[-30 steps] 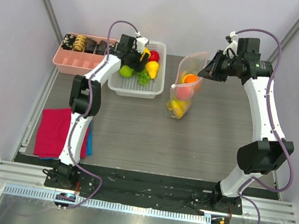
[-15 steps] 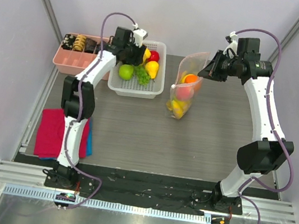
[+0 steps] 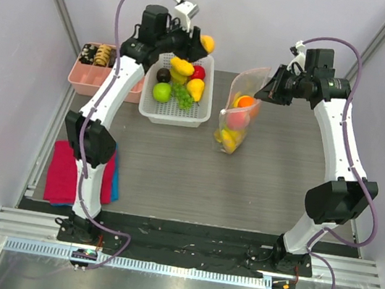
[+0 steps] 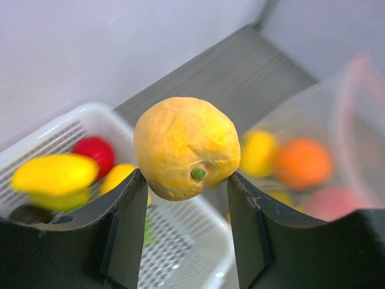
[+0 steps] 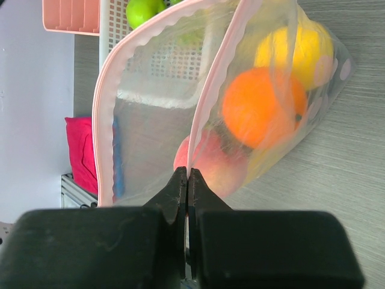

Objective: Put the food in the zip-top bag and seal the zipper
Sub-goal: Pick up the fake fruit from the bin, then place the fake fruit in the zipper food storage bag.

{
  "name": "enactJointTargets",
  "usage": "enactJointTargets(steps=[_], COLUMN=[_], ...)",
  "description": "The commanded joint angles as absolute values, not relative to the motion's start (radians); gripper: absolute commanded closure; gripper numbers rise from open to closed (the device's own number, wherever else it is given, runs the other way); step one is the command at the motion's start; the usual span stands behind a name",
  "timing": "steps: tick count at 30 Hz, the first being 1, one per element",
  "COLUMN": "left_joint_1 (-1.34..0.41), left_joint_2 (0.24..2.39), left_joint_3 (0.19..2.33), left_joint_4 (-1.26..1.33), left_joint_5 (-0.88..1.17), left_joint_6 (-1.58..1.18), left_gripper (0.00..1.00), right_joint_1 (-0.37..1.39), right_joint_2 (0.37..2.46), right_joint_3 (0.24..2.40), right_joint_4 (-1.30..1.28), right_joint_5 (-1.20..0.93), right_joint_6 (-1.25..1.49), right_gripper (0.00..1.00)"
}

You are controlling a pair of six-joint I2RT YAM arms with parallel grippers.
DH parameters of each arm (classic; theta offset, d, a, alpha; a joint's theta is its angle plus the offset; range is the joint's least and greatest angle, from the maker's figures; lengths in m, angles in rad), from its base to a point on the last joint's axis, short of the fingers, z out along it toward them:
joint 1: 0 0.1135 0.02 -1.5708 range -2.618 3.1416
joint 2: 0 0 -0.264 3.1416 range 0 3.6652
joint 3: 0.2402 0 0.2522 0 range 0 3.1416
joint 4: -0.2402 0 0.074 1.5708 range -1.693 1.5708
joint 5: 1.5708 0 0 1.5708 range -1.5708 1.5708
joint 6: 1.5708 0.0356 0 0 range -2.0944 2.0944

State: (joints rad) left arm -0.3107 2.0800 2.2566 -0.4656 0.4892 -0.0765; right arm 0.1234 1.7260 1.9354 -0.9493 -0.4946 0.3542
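My left gripper (image 3: pixel 202 44) is raised above the white basket's (image 3: pixel 175 117) far edge and shut on a yellow-orange mango (image 4: pixel 186 144) with a small green stem dot. In the basket lie a yellow banana (image 3: pixel 181 66), a red piece (image 3: pixel 199 72), a green apple (image 3: pixel 161 92) and more food. Right of it my right gripper (image 5: pixel 187 174) is shut on the zip-top bag's (image 3: pixel 237 115) mouth edge, holding it up and open. The pink zipper (image 5: pixel 204 96) runs along that edge. An orange (image 5: pixel 258 105), a peach (image 5: pixel 210 162) and a yellow fruit (image 5: pixel 295 45) sit in the bag.
A pink divided tray (image 3: pixel 92 82) with dark snack pieces stands left of the basket. A red cloth (image 3: pixel 68 169) over a blue one (image 3: pixel 115 185) lies at the table's left side. Walls close in behind and on both sides.
The left gripper closed on the mango in the basket, lifted it out and moved up and to the right. The right gripper and the bag have not moved.
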Motion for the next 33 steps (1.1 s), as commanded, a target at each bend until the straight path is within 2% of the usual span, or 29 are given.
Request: enactJointTargets(steps=[1,13,23,26,27,29,30,31,32,33], left_joint_1=[-0.417,-0.580,-0.615,-0.617,-0.618,-0.618,-0.618,-0.618,-0.618,-0.618], left_joint_2=[1.977,1.971,2.039,2.066,2.069,2.069,2.066,2.056,2.046,2.037], left_joint_3=[2.335,2.260,2.276,2.301,2.306,2.309,2.313,2.313,2.310,2.306], left_joint_4=[-0.449,-0.455,-0.524,-0.551,-0.566,-0.572,-0.580,-0.584,-0.583,-0.581], left_joint_5=[0.612,0.649,0.549,0.542,0.526,0.506,0.503,0.505,0.508,0.514], left_joint_6=[-0.178,-0.245,-0.187,-0.175,-0.172,-0.158,-0.152,-0.147,-0.143,-0.135], left_gripper=[0.77,0.77,0.67,0.61,0.52,0.43,0.27,0.18,0.03,0.00], right_joint_1=[0.138,0.147,0.147,0.147,0.147,0.147,0.147,0.149,0.149,0.149], right_joint_2=[1.739,1.729,1.697,1.690,1.689,1.680,1.675,1.669,1.667,1.664], right_joint_3=[1.980,1.988,1.947,1.942,1.937,1.924,1.918,1.914,1.904,1.898], right_joint_4=[-0.905,-0.900,-0.893,-0.891,-0.893,-0.891,-0.893,-0.891,-0.891,-0.893], right_joint_5=[-0.509,-0.514,-0.517,-0.518,-0.518,-0.517,-0.518,-0.517,-0.517,-0.517], right_joint_6=[0.368,0.377,0.380,0.382,0.383,0.382,0.383,0.382,0.383,0.382], right_gripper=[0.99,0.99,0.99,0.99,0.99,0.99,0.99,0.99,0.99,0.99])
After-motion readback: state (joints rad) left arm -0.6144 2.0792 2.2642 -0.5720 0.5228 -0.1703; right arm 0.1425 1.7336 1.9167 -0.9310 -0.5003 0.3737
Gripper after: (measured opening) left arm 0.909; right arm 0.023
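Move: The left hand, already holding the yellow-orange fruit, has the zip-top bag's open mouth about 11 cm back, 16 cm to its right and 8 cm lower. The peach inside the bag lies some 11 cm back, 16 cm right and 18 cm down. In the bin, the pear is about 3 cm ahead, 1 cm left, and the red apple 10 cm ahead, 1 cm left, both some 25 cm below. From the right hand, pinching the rim, the mouth's middle is 5 cm left, level fore-and-aft, 3 cm lower. Left hand arcs about 15 cm right and 12 cm back, dips over the bag mouth, and opens, releasing the fruit. ##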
